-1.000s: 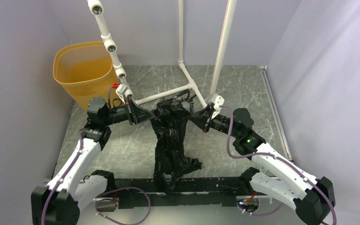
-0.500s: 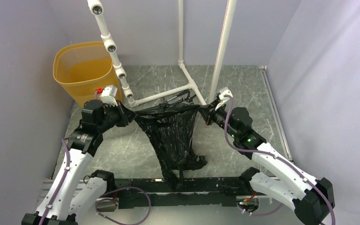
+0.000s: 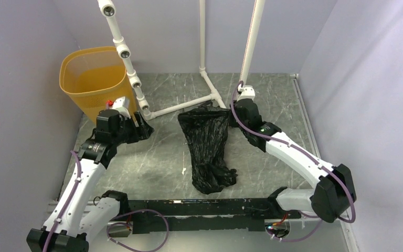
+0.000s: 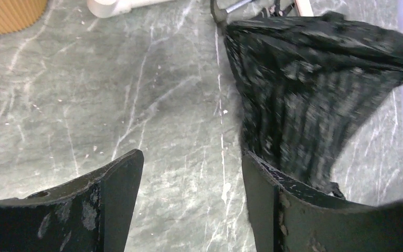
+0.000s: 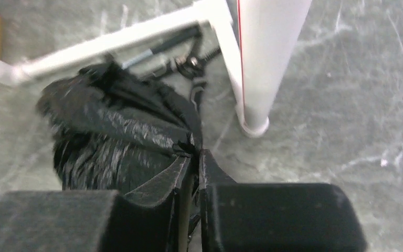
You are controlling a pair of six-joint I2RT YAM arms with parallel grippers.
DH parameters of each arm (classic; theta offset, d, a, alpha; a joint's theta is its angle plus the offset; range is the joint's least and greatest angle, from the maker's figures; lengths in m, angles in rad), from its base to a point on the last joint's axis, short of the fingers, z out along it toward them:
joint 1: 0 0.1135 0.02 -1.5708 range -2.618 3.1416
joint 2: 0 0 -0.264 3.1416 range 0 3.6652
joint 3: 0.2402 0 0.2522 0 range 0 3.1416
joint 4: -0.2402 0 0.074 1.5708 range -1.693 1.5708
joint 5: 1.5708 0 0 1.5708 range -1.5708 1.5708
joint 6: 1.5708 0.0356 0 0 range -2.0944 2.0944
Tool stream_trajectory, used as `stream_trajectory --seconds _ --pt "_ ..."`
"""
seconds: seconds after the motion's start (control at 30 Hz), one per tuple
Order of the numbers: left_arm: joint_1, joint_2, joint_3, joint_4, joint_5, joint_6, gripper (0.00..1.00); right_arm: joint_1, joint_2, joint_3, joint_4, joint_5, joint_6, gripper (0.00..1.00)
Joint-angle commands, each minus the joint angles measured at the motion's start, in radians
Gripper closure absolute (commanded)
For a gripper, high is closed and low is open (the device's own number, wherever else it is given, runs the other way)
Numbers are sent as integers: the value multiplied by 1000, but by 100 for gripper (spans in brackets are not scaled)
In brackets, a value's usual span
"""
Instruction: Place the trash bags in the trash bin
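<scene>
The black crinkled trash bag hangs from its top right corner and trails down onto the table, its bunched bottom lying near the front. My right gripper is shut on that corner; the right wrist view shows the jaws pinched on a fold of the bag. My left gripper stands open to the bag's left, apart from it. In the left wrist view only bare table shows between its fingers, and the bag sits beyond the right finger. The yellow-orange trash bin stands at the far left, behind the left arm.
A white pipe frame lies on the table behind the bag, with an upright next to the right gripper and a slanted pipe beside the bin. A black rail runs along the near edge. Walls close in on both sides.
My left gripper has opened and let go of the bag's left corner. The stretched mouth has collapsed toward the right gripper, which moved back toward the upright with the bag.
</scene>
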Motion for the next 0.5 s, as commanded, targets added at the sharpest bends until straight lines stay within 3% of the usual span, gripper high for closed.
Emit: stream_trajectory --seconds 0.0,0.03,0.07,0.17,0.3,0.47 --pt "2 -27 -46 43 134 -6 25 -3 4 48 -86 -8 -13 77" --pt "2 -26 -58 51 167 -9 25 -3 -12 40 -67 -49 -26 57" --pt "2 -24 -68 58 199 -13 25 -4 -36 23 -39 -92 -36 43" --pt "1 -19 -114 121 321 -45 27 -5 -104 -29 19 -184 -93 21" --pt "-20 -11 -177 235 435 -81 28 -7 -140 -32 -46 -389 -265 14" --pt "-130 35 -162 241 412 -45 28 -11 -176 -91 -87 -494 -407 14"
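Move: To the left hand's right, some 24 cm off and 5 cm back, is the middle of the black trash bag, about 13 cm lower; the yellow trash bin stands about 17 cm ahead and 18 cm left. The right hand still pinches the bag's far right corner, so the bag's middle lies roughly 14 cm back and 10 cm left of it. From that hand, the white pole's foot is about 5 cm ahead and 2 cm right, the pliers about 7 cm ahead and 7 cm left. Opening wide, the right fingers let go of the trash bag's far right corner as the hand dips about 2 cm, then it rises and draws back about 5 cm and slightly left over the bag, turning some 25 degrees counter-clockwise. The left hand, fingers staying open, swings right about 7 cm, back and down towards the bag, turning clockwise. ##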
